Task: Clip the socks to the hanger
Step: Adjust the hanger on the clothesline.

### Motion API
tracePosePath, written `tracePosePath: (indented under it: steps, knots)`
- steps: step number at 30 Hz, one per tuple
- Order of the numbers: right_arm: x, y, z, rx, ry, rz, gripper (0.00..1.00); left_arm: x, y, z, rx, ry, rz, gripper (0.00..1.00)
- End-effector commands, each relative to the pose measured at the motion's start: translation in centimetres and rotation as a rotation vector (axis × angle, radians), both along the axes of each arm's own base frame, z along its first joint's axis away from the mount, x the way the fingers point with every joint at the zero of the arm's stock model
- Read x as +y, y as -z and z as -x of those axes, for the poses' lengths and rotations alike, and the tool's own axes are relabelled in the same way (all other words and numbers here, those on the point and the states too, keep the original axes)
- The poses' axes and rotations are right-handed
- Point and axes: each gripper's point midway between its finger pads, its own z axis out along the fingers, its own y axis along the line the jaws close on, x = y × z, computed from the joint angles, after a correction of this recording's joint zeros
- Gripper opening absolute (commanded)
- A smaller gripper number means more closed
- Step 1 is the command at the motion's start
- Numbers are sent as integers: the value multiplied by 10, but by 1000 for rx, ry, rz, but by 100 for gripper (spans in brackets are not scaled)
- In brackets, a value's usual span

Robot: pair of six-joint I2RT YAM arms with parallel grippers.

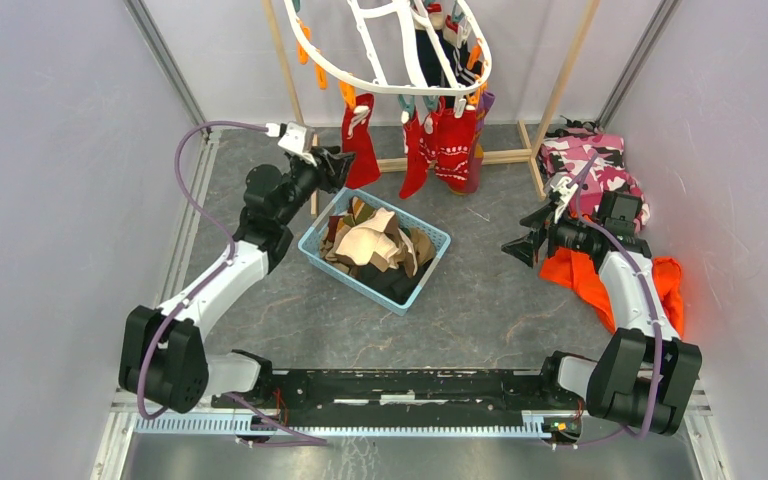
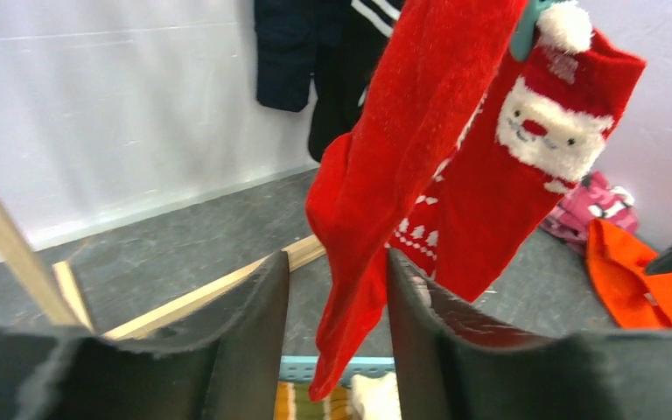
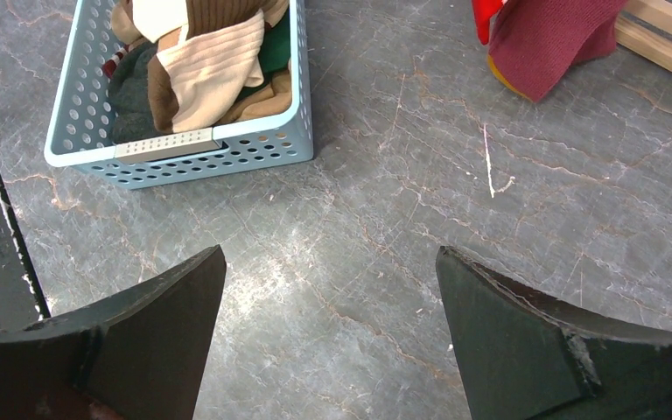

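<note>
The white oval hanger [image 1: 380,75] hangs at the back with several socks clipped to it. A plain red sock [image 1: 361,140] dangles from its left side. My left gripper [image 1: 335,165] is open around that sock's lower end. In the left wrist view the red sock [image 2: 402,157] hangs between the fingers of my left gripper [image 2: 337,258], close against the right one and with a gap on the left. Behind it hangs a red Santa sock [image 2: 534,149]. More socks [image 1: 375,245] fill the blue basket [image 1: 438,262]. My right gripper [image 1: 520,247] hovers wide open and empty over the floor [image 3: 331,254].
A wooden pole rack [image 1: 555,100] carries the hanger, its base bar [image 1: 490,157] lying on the floor. A pink camouflage garment [image 1: 590,160] and an orange cloth [image 1: 580,275] lie by the right arm. The basket [image 3: 297,87] is left of the right gripper.
</note>
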Motion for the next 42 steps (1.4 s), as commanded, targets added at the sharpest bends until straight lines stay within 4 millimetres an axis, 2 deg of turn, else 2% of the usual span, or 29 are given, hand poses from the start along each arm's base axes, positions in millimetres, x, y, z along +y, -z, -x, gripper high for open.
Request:
tracePosePath:
  steps: [1,4,7,12,15,27,42]
  knots:
    - [3,-6,1,-29,-18,-17,96,-13,-30,-4,-93,70,-1,40]
    - [3,-5,2,-30,-19,-15,96,-21,-33,-6,-90,108,12,14]
    - [3,-4,3,-31,-20,-14,96,-33,-38,-4,-83,180,33,3]
    - [3,-4,3,-32,-22,-15,96,-58,-46,6,-78,296,74,2]
    - [3,-3,3,-28,-22,-17,96,-80,-49,17,-83,366,74,2]
    - [4,-4,4,-33,-26,-17,96,-161,-46,43,-64,554,85,2]
    - [3,-5,4,-37,-24,-12,97,-235,-45,43,-55,641,121,2]
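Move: The left red sock, hanging from the hanger, has its middle about 4 cm ahead of the left hand, 4 cm to its right and 5 cm higher. The middle red sock hangs some 14 cm to this hand's right and 3 cm ahead, the santa sock some 22 cm right and 4 cm ahead, both at about the left sock's height. From the right hand, the left red sock is about 15 cm ahead, 34 cm left and 18 cm up. The left gripper shuts and sweeps about 22 cm right, yawing some 35 degrees clockwise, pushing the left red sock along. ##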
